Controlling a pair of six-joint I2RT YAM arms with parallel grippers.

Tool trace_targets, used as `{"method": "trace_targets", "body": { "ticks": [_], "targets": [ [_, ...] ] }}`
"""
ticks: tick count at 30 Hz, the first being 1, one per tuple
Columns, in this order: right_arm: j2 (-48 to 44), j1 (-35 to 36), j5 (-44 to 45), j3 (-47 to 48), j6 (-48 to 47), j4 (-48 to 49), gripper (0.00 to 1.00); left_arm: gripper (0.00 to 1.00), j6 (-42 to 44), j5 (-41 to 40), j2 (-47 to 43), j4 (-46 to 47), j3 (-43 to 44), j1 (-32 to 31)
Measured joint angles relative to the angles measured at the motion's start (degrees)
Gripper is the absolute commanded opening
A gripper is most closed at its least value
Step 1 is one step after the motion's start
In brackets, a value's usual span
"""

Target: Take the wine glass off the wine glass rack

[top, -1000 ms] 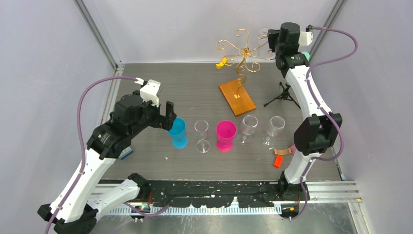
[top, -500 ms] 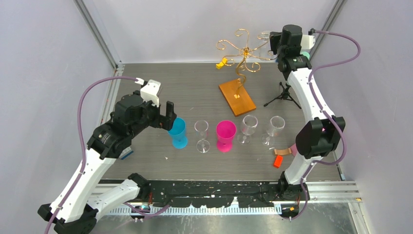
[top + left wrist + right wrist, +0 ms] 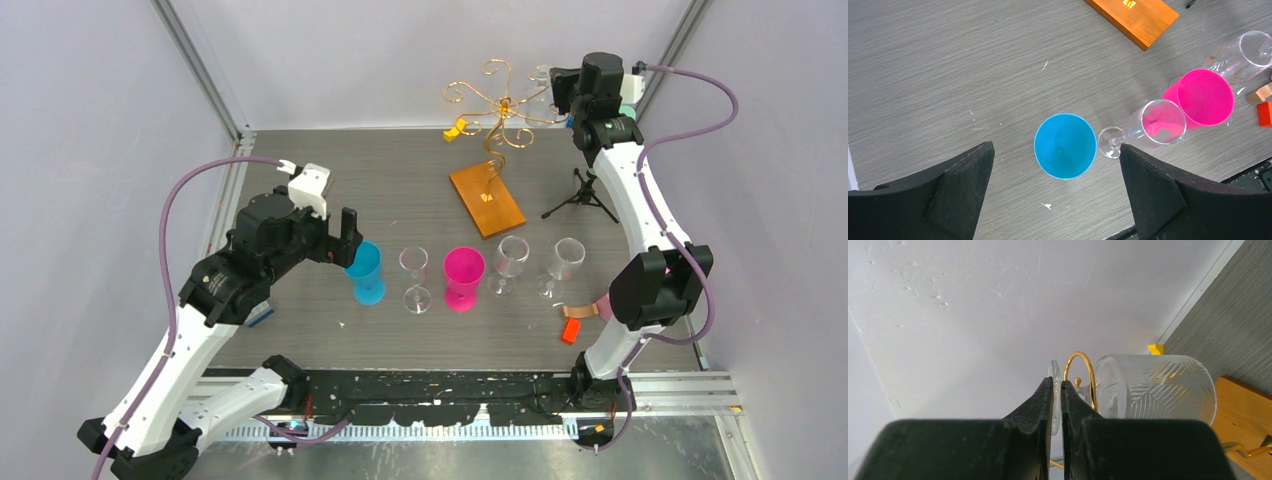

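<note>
The wine glass rack, gold wire scrolls on an orange-brown wooden base, stands at the back of the table. A clear patterned wine glass hangs upside down from its right-hand gold loop. My right gripper is shut on the thin foot disc of that glass, high up beside the rack. My left gripper is open, hovering over a blue cup and holding nothing.
A row stands on the table: blue cup, clear glass, pink cup, two more clear glasses. A black tripod stands right of the base. An orange block lies front right.
The right arm's elbow has swung slightly right and down, and its wrist has shifted a little right at the rack. The left arm has not moved.
</note>
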Motion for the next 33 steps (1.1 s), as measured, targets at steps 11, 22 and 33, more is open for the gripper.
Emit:
{"method": "trace_targets", "body": {
  "ticks": [11,22,33],
  "targets": [
    [0.07,0.02,-3.85,0.00,1.27,-0.07,0.00,1.00,0.00,0.00,0.00,0.00,0.00,0.00],
    [1.29,2.62,-5.51,0.00,0.04,0.70,0.00,1.00,0.02,0.00,0.00,0.02,0.00,0.00],
    [5.14,3.82,-5.70,1.36,-2.34,6.84,0.00,1.00,0.00,0.00,0.00,0.02,0.00,0.00]
  ]
}}
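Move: The right gripper already pinches the foot of the upside-down clear wine glass; the glass's middle hangs about 9 cm below that hand, some 3 cm ahead and 1 cm left. The rack's near rear hook is about 2 cm left and 3 cm below, beside the stem. The hub is roughly 8 cm left, 5 cm back and 3 cm down, the rear-left hook 10 cm left, 2 cm ahead and 2 cm down. From the left hand, the glass is some 33 cm ahead and 38 cm right, near level. Keep the right fingers shut on the glass's foot and carry the hanging glass about 6 cm left, past the near rear hook and towards the rear-left one, sinking barely 1 cm. Swing the hand some 10 degrees counter-clockwise as it goes, then finish by easing nearly 2 cm forward. ##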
